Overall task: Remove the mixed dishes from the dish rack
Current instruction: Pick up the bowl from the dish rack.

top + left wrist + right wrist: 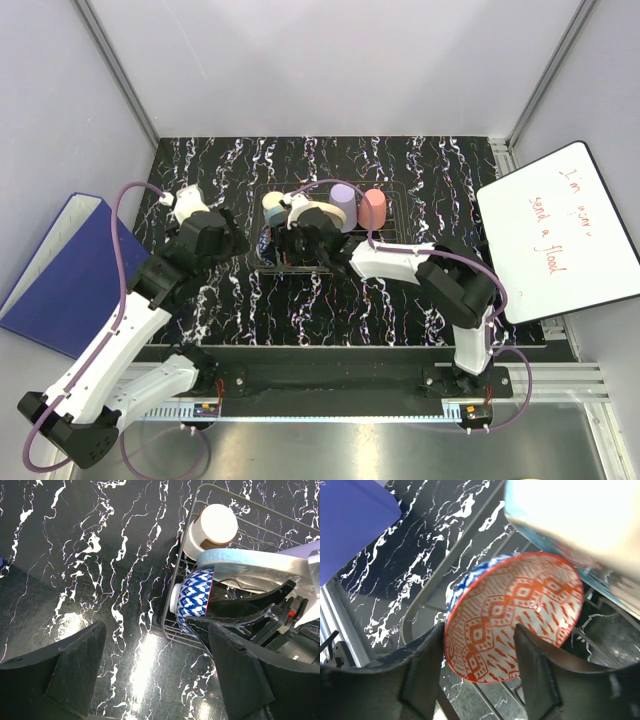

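The dish rack point(396, 222) sits mid-table with a lavender cup point(344, 205), a salmon-pink cup point(373, 207), a whitish cup point(215, 527) and the light-blue-and-cream plate point(240, 560) standing on edge. The bowl point(520, 605), red-orange patterned inside and blue outside, leans on edge at the rack's left end. My right gripper point(480, 665) straddles its lower rim, one finger against the blue outside, the other over the inside, the jaws still apart. My left gripper point(155, 680) hangs open above the bare table beside the rack's left corner, holding nothing.
A blue binder point(60, 270) lies at the table's left edge. A whiteboard point(560, 230) with red writing rests at the right edge. White walls and metal frame posts enclose the back and sides. The right arm point(400, 262) reaches across the rack's front.
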Motion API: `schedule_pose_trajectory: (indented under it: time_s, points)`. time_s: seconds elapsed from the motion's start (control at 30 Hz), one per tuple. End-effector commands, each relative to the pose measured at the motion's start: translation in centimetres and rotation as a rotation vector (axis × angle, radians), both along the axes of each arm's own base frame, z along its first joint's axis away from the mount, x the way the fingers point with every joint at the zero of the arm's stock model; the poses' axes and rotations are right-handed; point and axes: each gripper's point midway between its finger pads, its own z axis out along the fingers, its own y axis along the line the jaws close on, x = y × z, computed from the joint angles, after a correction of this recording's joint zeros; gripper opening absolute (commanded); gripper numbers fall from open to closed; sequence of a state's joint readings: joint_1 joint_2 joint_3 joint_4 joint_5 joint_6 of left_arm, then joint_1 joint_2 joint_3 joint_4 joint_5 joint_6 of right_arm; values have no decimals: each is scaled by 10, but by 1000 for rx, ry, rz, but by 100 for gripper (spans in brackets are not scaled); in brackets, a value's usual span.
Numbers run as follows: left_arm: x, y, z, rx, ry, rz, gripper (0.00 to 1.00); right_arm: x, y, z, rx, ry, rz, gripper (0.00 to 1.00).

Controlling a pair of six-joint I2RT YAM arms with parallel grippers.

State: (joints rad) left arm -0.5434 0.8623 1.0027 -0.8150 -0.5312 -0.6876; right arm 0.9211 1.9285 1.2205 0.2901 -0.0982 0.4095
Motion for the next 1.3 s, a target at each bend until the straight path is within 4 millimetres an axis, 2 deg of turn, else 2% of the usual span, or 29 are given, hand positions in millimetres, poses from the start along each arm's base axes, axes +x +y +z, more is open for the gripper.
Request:
schedule_pose_trajectory:
  time_s: [0.0, 0.07, 0.23, 0.3, 0.37, 0.47, 0.57, 0.6, 0.67, 0.7, 0.77, 0.8, 0.87, 0.9, 0.97, 1.17, 1.27]
  points:
    - [4, 4, 7, -11, -43, 25, 87, 7, 7, -1, 10, -57, -1, 58]
    - [4, 4, 5, -6, -38, 26, 87, 6, 9, -3, 14, -54, 10, 53]
    - [4, 4, 5, -6, -39, 24, 87, 3, 9, -9, 25, -34, 10, 24]
    - [4, 4, 5, -7, -40, 24, 87, 1, 7, -10, 27, -30, 5, 17]
    - [3, 3, 4, -7, -36, 19, 87, 0, 6, -12, 23, -25, 3, 0]
    - [4, 2, 5, -11, -38, 18, 87, -3, 4, -8, 29, -33, 10, 0]
    - [4, 1, 6, -15, -41, 15, 87, -11, 2, 8, 38, -62, 25, 0]
    - [4, 1, 6, -16, -42, 14, 87, -11, 0, 23, 52, -85, 22, 0]
    - [5, 0, 6, -21, -42, 11, 87, -16, -4, 33, 42, -100, 32, 0]
    - [5, -1, 6, -22, -44, 9, 87, -18, -7, 49, 60, -122, 32, 0]
    - [6, -2, 7, -27, -44, 3, 87, -22, -12, 60, 55, -129, 40, 0]
    - [6, -3, 7, -30, -44, 1, 87, -24, -15, 72, 69, -140, 42, 0]
    - [6, -5, 6, -34, -43, -5, 87, -28, -19, 78, 66, -132, 48, 0]
    - [6, -5, 6, -35, -42, -9, 87, -33, -21, 91, 86, -139, 60, 0]
    - [6, -6, 8, -35, -47, -14, 87, -41, -24, 99, 90, -135, 77, 0]
    - [8, -8, 17, -29, -65, -38, 87, -59, -48, 152, 82, -182, 108, 0]
    - [10, -9, 24, -18, -76, -52, 87, -66, -60, 161, -6, -193, 141, 0]
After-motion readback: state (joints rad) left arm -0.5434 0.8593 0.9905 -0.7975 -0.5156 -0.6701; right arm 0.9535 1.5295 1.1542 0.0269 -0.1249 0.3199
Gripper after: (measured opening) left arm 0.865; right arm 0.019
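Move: The patterned bowl stands on edge in the rack with its opening to the right. Its middle is about 4 cm ahead of the right hand and 2 cm to its left, roughly level, the near rim already between the open fingers. The white mug stands some 13 cm ahead and 2 cm left of that hand, the blue-rimmed plate about 9 cm ahead and 6 cm right. From the idle left hand the bowl lies roughly 9 cm ahead, 10 cm right and 13 cm below. The bowl's near rim gets pinched: the right hand edges a little left while its fingers shut fully, one inside the bowl and one outside. After a brief pause the hand lifts the bowl about 11 cm, slowly and then faster, drawing it some 6 cm right and 5 cm back as well, away from the mug, the wrist's attitude barely changing. ##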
